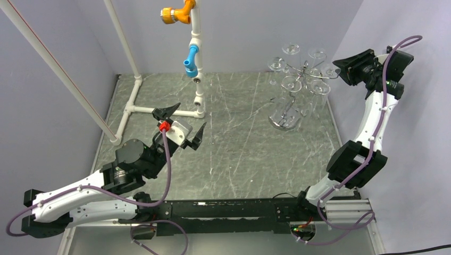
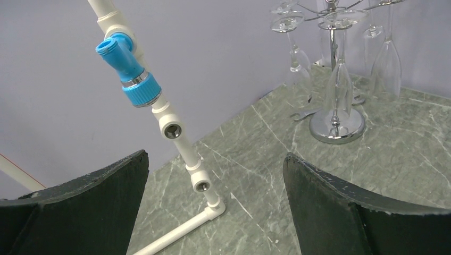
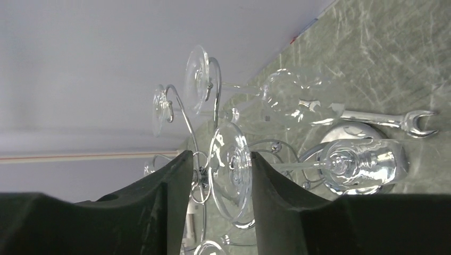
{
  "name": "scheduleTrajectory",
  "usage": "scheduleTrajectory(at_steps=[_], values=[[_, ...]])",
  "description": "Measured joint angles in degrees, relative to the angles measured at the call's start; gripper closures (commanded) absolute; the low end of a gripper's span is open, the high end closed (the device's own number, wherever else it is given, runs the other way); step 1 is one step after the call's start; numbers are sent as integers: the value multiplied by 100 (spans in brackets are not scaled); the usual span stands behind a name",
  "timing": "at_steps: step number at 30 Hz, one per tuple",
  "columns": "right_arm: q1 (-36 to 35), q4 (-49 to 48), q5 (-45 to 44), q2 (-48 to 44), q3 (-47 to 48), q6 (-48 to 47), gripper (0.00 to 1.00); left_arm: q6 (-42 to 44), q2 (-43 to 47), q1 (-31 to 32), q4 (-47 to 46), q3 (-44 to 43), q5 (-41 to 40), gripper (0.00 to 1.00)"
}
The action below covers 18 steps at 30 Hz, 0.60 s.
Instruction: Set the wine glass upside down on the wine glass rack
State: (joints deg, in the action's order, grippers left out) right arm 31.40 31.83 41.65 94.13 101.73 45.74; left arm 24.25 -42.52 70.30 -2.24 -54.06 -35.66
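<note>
The wine glass rack (image 1: 299,74) is a chrome wire stand with a round base (image 2: 337,127) at the back right of the table. Several clear glasses hang from it upside down. In the right wrist view the round foot of the nearest wine glass (image 3: 231,170) sits in a wire loop, and its bowl (image 3: 361,162) hangs below. My right gripper (image 3: 220,154) is at that foot with its jaws apart, and a gap shows beside the left finger (image 3: 170,186). It sits just right of the rack's top (image 1: 343,66). My left gripper (image 1: 183,125) is wide open and holds nothing, far left of the rack.
A white pipe frame (image 1: 197,64) with orange and blue fittings stands at the back left, and its foot (image 2: 213,210) lies ahead of the left gripper. A metal wrench (image 3: 388,121) lies by the rack's base. Grey walls close in the marble table (image 1: 239,138).
</note>
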Motion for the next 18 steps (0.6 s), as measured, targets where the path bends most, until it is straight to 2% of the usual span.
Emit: scheduleTrajectory(at_steps=[11, 18], values=[[-26, 337, -308, -15, 328, -627, 27, -92, 68, 0, 0, 0, 92, 1], [-26, 638, -479, -15, 411, -1023, 9, -170, 50, 0, 20, 0, 140, 1]])
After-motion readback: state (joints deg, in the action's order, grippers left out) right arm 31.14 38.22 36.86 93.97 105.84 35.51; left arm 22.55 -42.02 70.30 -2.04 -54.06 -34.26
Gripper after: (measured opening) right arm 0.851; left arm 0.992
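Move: Right at the right hand's fingertips, the foot of the upside-down wine glass hangs on the rack's rightmost hook, about 1 cm ahead of the hand point and 2 cm to its left, nearly level. The rack's hub is some 11 cm left and 2 cm ahead. Neighbouring feet, at much the same height, lie about 8 cm left: one 7 cm ahead, one 5 cm back. From the left hand that wine glass's foot is roughly 21 cm ahead, 44 cm right and 6 cm lower. Spreading its already half-open fingers nearly wide, the right hand clears the foot of the hung glass while staying almost in place. It rises about 1 cm and sinks again, easing about 1 cm right and back, away from the rack, and rolls its left side down some 10 degrees. ##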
